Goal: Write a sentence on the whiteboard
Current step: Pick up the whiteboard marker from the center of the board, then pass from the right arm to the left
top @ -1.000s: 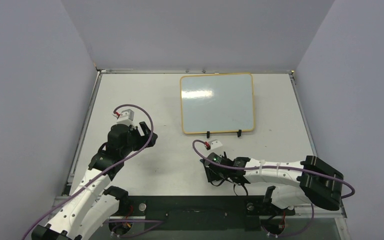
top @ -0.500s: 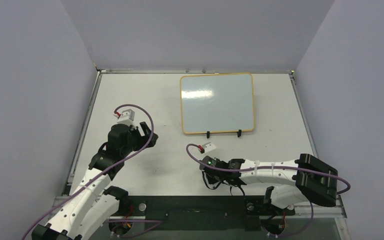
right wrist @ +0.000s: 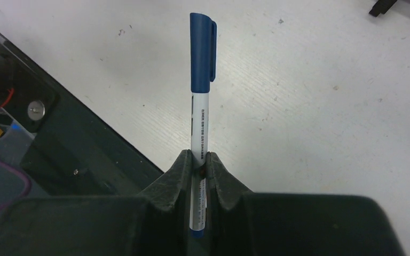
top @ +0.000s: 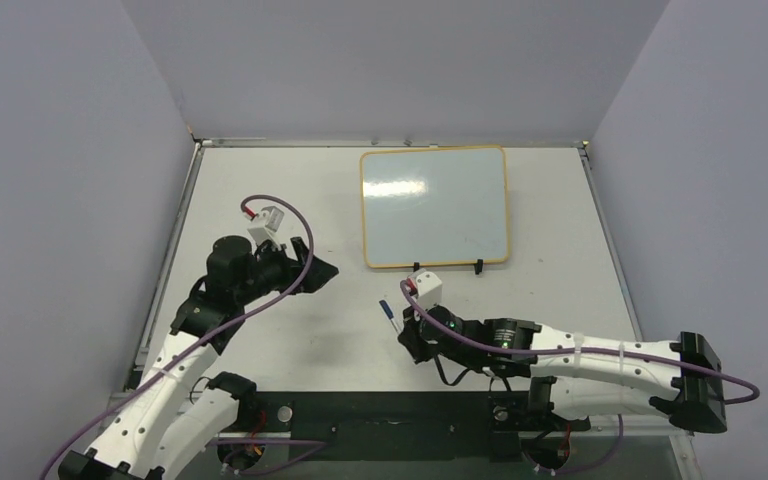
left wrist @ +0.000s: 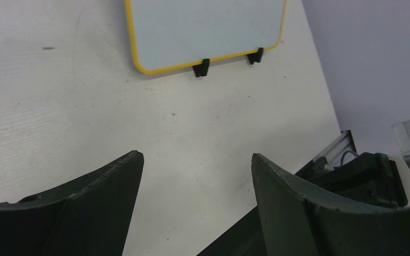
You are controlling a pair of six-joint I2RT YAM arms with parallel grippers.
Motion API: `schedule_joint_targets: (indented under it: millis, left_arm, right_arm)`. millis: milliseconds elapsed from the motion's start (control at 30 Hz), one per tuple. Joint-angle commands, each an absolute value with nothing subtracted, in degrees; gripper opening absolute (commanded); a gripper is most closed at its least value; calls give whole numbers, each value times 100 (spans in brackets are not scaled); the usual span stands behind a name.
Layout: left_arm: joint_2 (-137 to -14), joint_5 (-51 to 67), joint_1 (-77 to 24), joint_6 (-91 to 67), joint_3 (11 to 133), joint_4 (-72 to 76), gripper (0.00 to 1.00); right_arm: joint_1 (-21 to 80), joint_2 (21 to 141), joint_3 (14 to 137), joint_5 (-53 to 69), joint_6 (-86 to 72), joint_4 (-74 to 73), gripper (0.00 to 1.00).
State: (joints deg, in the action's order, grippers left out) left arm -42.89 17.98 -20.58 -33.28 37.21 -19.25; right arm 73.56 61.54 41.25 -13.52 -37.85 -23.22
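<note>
The whiteboard [top: 435, 205] stands at the back of the table on two small black feet, its yellow frame also showing in the left wrist view [left wrist: 133, 50]. Its white face is blank; the sentence does not show. My right gripper [top: 407, 325] sits low in front of the board, shut on a marker [top: 387, 312]. In the right wrist view the marker [right wrist: 202, 80] has a white barrel and a blue cap on, pointing away from the gripper [right wrist: 198, 160]. My left gripper [top: 318, 270] hovers left of the board, open and holding nothing [left wrist: 192, 156].
A black base strip [top: 390, 415] runs along the near table edge under both arms. Grey walls close in the table on the left, back and right. Part of the right arm [left wrist: 363, 176] shows at the lower right of the left wrist view.
The right gripper shut on the marker and lifted it, so the marker now sticks out to its left. The left gripper swung right toward the table's middle, still open.
</note>
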Motion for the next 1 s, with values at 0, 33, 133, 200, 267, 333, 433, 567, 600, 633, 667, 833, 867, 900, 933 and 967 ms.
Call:
schedule_joint_targets:
  millis: [0, 33, 133, 200, 267, 333, 433, 567, 600, 633, 667, 833, 867, 900, 933, 967]
  left_arm:
    - [-4555, 3054, -2083, -3440, 4350, -1424, 72]
    - [-4594, 3163, -2083, -3452, 4412, -1439, 72]
    - [-4846, 3413, -2083, -3474, 4687, -1558, 72]
    - [-5064, 3669, -2085, -3495, 4793, -1597, 72]
    - [-5245, 4014, -2100, -3655, 4769, -1376, 71]
    - [-5350, 4291, -2153, -3846, 4694, -1063, 69]
    - [-5470, 4506, -2337, -3928, 4638, -821, 69]
    - [-5705, 4577, -2770, -3912, 4653, -754, 69]
    - [-5739, 4565, -2912, -3912, 4656, -751, 69]
    - [-5796, 4503, -2972, -3894, 4653, -744, 69]
    - [-5816, 4466, -3072, -3885, 4647, -732, 69]
    - [-5854, 4441, -3243, -4036, 4475, -388, 70]
    - [-5863, 4509, -3243, -4075, 4419, -249, 70]
    - [-5898, 4535, -3250, -4141, 4398, -186, 70]
    - [-5935, 4608, -3251, -4167, 4367, -112, 70]
    - [-5960, 4633, -3252, -4219, 4359, 1, 69]
  right_arm:
    - [7420, 5582, 4280, -1563, -3487, -2191, 0]
    - [7419, 5507, 4267, -1568, -3440, -2145, 0]
    - [7435, 5204, 4230, -1663, -3364, -2088, 0]
    - [7433, 5099, 4242, -1697, -3292, -2067, 0]
    - [7435, 5047, 4283, -1672, -3224, -2036, 0]
    - [7436, 5047, 4332, -1654, -3157, -2034, 0]
    - [7433, 5060, 4386, -1643, -3053, -2003, 0]
    - [7435, 5150, 4518, -1623, -2892, -1942, 0]
    - [7435, 5203, 4548, -1607, -2832, -1942, 0]
    - [7436, 5267, 4604, -1582, -2801, -1938, 0]
    - [7436, 5292, 4631, -1564, -2761, -1926, 0]
    - [7435, 5335, 4672, -1442, -2697, -1811, 0]
    - [7435, 5322, 4670, -1415, -2676, -1797, 0]
    - [7435, 5305, 4668, -1380, -2670, -1781, 0]
    - [7436, 5294, 4667, -1367, -2647, -1778, 0]
    - [7436, 5279, 4671, -1341, -2633, -1776, 0]
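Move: The left hand, empty and open, goes for the marker held in the right hand; its middle lies about 17 cm to the left hand's right, 15 cm back and some 7 cm lower. The marker's middle is only about 2 cm ahead, 2 cm left and 1 cm above the right fingers. From the left hand, the whiteboard's left clip is roughly 22 cm right, 3 cm ahead and 18 cm down. Right fingers keep the marker pinched below its middle and lift it about 7 cm, the wrist tilting the cap end up. Meanwhile the open left hand swings in some 11 cm to the right, rising early, then also drawing back, and turns about 30 degrees clockwise until its spread fingers face the blue cap, without closing. ##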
